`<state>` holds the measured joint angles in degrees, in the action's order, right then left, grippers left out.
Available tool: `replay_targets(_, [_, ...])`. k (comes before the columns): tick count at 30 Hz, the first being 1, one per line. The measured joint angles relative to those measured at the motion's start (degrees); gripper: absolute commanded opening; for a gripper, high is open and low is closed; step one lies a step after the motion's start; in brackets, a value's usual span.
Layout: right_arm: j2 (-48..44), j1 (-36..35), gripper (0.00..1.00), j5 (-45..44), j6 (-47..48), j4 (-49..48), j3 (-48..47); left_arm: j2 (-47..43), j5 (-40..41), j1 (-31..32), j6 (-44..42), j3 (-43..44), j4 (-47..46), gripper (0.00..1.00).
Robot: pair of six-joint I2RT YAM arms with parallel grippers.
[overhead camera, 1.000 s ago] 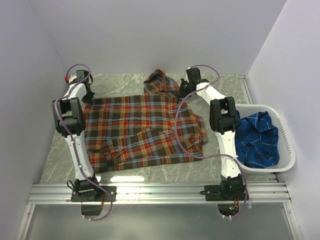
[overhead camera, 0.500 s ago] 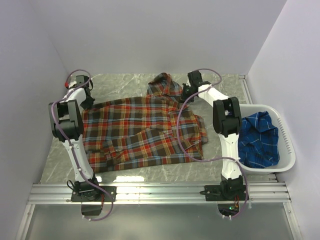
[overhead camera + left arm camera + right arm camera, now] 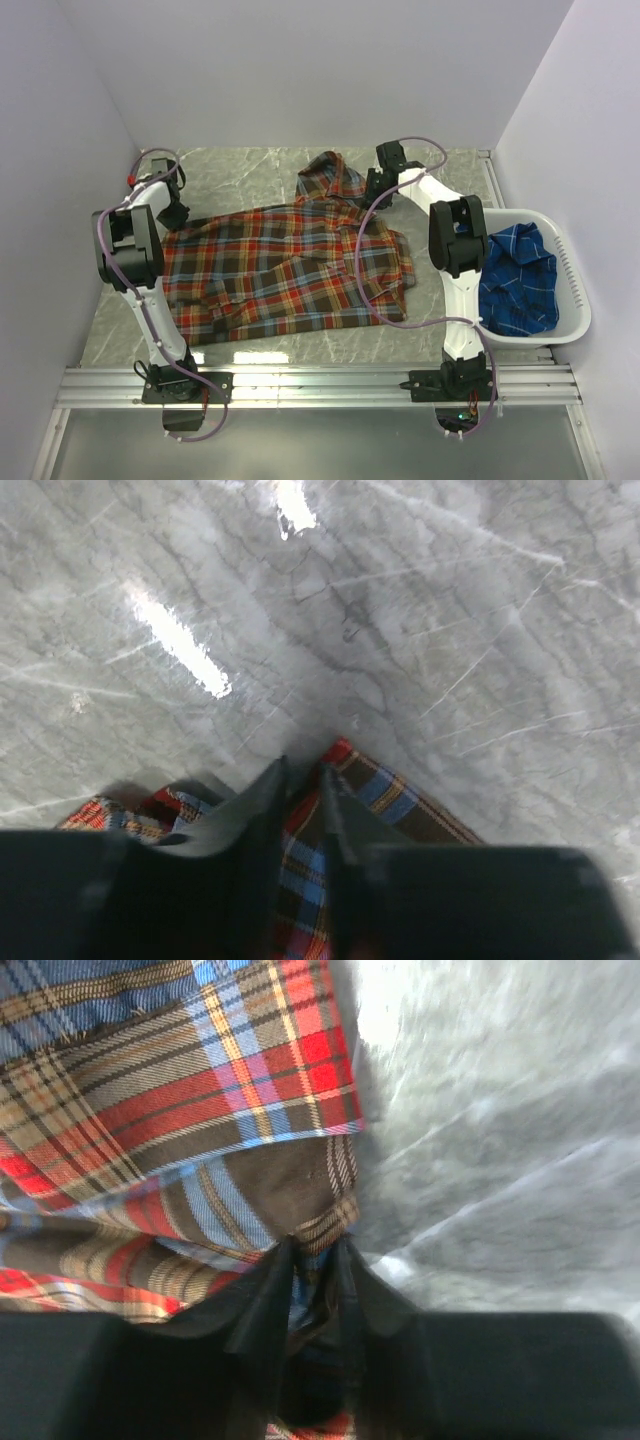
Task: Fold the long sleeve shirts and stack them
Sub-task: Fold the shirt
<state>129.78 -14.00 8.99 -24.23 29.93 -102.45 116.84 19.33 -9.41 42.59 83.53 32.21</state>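
The red-orange plaid shirt (image 3: 290, 265) lies spread on the marble table, its collar part (image 3: 330, 175) bunched at the far edge. My left gripper (image 3: 172, 212) is low at the shirt's far left corner. In the left wrist view its jaws (image 3: 303, 770) stand slightly apart with the shirt's corner (image 3: 385, 790) lying in the gap. My right gripper (image 3: 372, 190) is at the far right corner. Its jaws (image 3: 316, 1245) are also a little apart, with the shirt's hem (image 3: 200, 1090) running into the gap. The blue plaid shirt (image 3: 515, 280) lies crumpled in the basket.
A white plastic basket (image 3: 575, 300) stands at the table's right edge beside the right arm. Purple-grey walls close in the left, back and right sides. A metal rail (image 3: 320, 385) carries both arm bases along the near edge.
Both grippers carried the shirt's far corners toward the near edge, low over the table, flattening the cloth. Their jaws, closed on the cloth before, have parted a little.
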Motion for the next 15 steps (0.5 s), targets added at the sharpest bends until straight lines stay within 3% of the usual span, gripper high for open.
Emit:
replay_targets(1, [0.0, 0.0, 0.44, -0.31, 0.57, -0.02, -0.35, 0.15, -0.07, 0.0, 0.02, 0.44, 0.37, 0.33])
replay_targets(2, [0.0, 0.0, 0.47, -0.68, 0.87, -0.11, -0.72, 0.46, -0.13, 0.0, -0.2, 1.16, 0.87, 0.46])
replay_targets(5, [0.0, 0.0, 0.52, -1.66, 2.01, -0.17, -1.64, 1.33, -0.55, -0.04, -1.38, 3.21, 1.55, 0.67])
replay_targets(7, [0.04, 0.0, 0.55, -2.32, 3.34, -0.15, -2.58, 1.99, -0.98, -0.04, -2.05, 4.44, 1.84, 0.71])
replay_targets(15, [1.97, 0.0, 0.55, -2.99, 7.96, -0.48, -8.26, 4.83, -2.97, -0.04, -5.81, 7.52, 2.75, 0.7])
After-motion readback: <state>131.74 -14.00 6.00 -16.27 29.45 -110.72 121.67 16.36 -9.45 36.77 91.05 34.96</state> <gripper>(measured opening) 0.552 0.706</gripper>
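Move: The left hand is already opening right at the left corner of the shirt's far edge, which lies about 1 cm below its hand point; the shirt's body is centred some 31 cm to its right and 18 cm nearer. From the right hand, also already parting, the sleeve poking out lies roughly 8 cm ahead and 12 cm to the left, and the bit of shirt edge just pulled is directly under it, about 1 cm down. Both hands part their fingers much further and leave the pulled far edge of the shirt: the right one goes about 4 cm forward while rising some 3 cm, clear of the cloth and drawing a little nearer the sleeve, its fingers swinging up to point about 10 degrees more forward. The left one only slips some 2 cm forward, staying low after a slight rise and dip, turning slightly clockwise with its wide-open fingers astride the shirt's corner. ##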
